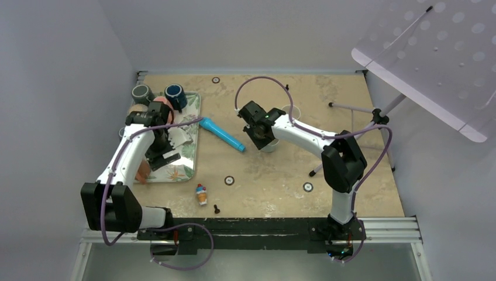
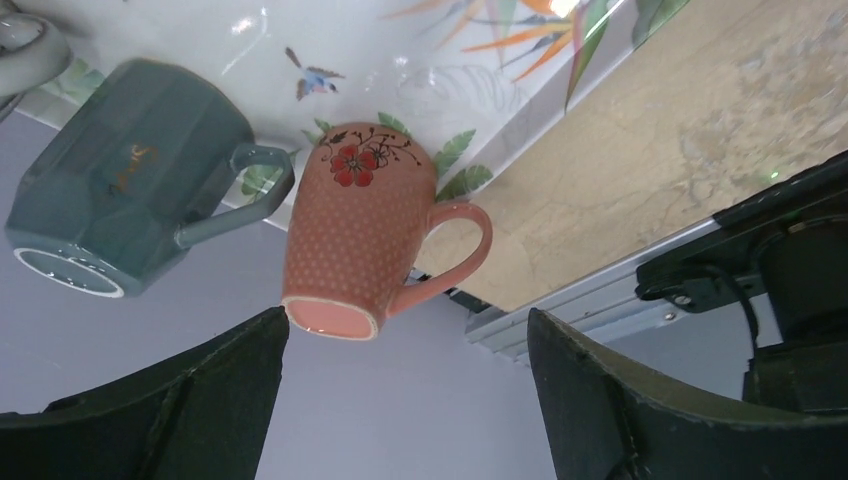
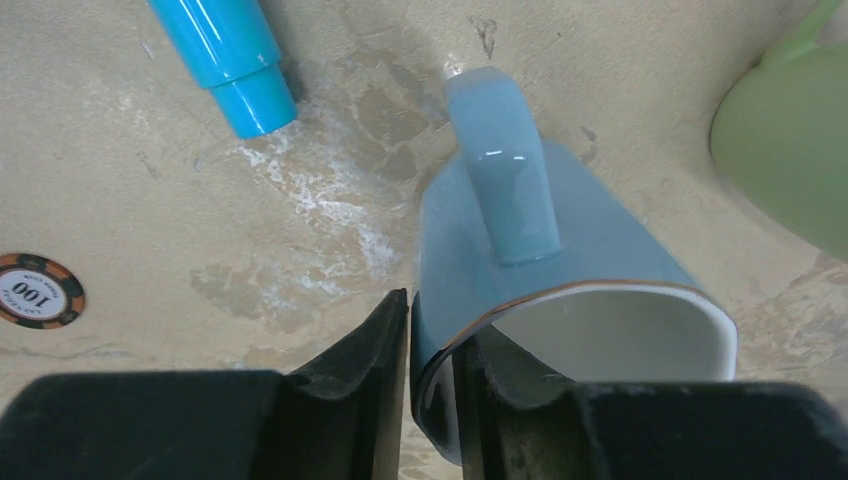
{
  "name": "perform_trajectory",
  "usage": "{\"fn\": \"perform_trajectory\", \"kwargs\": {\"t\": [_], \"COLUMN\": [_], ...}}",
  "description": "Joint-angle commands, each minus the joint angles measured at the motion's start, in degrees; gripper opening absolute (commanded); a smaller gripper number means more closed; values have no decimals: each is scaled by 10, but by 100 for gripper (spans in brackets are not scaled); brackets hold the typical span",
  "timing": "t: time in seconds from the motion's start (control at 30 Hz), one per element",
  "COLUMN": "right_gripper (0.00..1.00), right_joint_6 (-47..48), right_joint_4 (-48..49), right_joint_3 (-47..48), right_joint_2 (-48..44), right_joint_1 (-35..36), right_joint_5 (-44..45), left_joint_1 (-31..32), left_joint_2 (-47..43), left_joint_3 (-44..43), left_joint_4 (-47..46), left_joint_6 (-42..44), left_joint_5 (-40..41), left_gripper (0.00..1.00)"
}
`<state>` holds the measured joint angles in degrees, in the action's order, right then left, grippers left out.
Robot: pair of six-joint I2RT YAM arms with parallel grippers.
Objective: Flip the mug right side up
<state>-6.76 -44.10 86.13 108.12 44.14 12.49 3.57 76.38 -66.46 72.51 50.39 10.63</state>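
A light blue mug (image 3: 560, 250) with a white inside has its rim between the opening fingers of my right gripper (image 3: 430, 320). One finger is inside the rim and one is outside on the wall. The mug is tilted, with its handle (image 3: 505, 180) facing up and its mouth toward the wrist camera. In the top view my right gripper (image 1: 260, 133) is near the table's middle, and the mug (image 1: 269, 144) shows just below it. My left gripper (image 2: 405, 340) is open and empty. It hovers over the tray (image 1: 190, 153) near a pink flowered mug (image 2: 360, 235).
A teal mug (image 2: 120, 215) lies on its side beside the pink one on the tray. A grey mug (image 1: 142, 93) and a dark blue mug (image 1: 175, 96) stand at the tray's far end. A blue marker (image 1: 223, 134), a green mug (image 3: 790, 150), poker chips (image 1: 229, 180) and a small bottle (image 1: 202, 194) lie on the table.
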Motion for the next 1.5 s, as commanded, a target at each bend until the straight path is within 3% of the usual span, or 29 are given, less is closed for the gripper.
{"fn": "perform_trajectory", "kwargs": {"t": [0.0,0.07,0.23,0.33,0.47,0.63,0.73,0.9,1.0,1.07,1.13,1.23,1.33,1.47], "right_gripper": [36,49,63,68,69,70,70,71,71,71,71,71,71,71], "right_joint_6": [17,18,17,20,21,24,30,37,41,43,44,48,52,56], "right_joint_4": [3,2,1,7,-4,0,4,4,3,4,6,12,13,15], "right_joint_3": [27,30,41,37,43,31,24,24,26,29,28,25,25,16], "right_joint_2": [-10,-20,-45,-57,-54,-61,-69,-79,-84,-85,-85,-83,-77,-77], "right_joint_1": [-6,-6,-5,-5,-6,-6,-5,-6,-6,-5,-5,-6,-5,-5], "right_joint_5": [11,10,27,30,33,32,24,16,10,3,-1,-10,-14,-10], "left_joint_1": [-7,-8,-8,-8,-8,-32,-64,-98,-105,-105,-105,-104,-104,-104], "left_joint_2": [16,11,-115,-219,-285,-230,-205,-187,-189,-201,-205,-167,-114,-61], "left_joint_3": [29,50,147,230,285,284,303,333,360,362,350,342,328,283], "left_joint_4": [-3,9,2,-25,-94,-99,-158,-284,-379,-381,-366,-403,-447,-408], "left_joint_6": [65,99,261,384,466,471,498,553,592,603,596,579,549,501], "left_joint_5": [72,80,58,58,73,131,151,126,94,56,19,25,60,88], "left_gripper": [90,87,85,84,85,84,84,80,73,66,57,48,45,44]}}
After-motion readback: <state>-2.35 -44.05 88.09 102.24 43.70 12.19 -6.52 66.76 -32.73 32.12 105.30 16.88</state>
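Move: Some 9 cm to the left hand's left, 2 cm back and 9 cm below stands the upside-down terracotta mug, handle towards the robot; a teal mug stands about 10 cm farther out than it and 2 cm more left. At the right fingertips is the light-blue mug, its middle 3 cm ahead, 3 right, 4 below. From that hand the green mug is 13 cm ahead, 11 right; the microphone 6 ahead, 14 left, 7 below. Swinging the open left gripper back about 7 cm, then forward again past its start and some 7 cm left overall, sinking 8 cm and turning 40 degrees clockwise, brings it to the terracotta mug's handle as its fingers half close. Meanwhile the right fingers open, release the light-blue mug's near-left rim and rise 5 cm straight above it. ##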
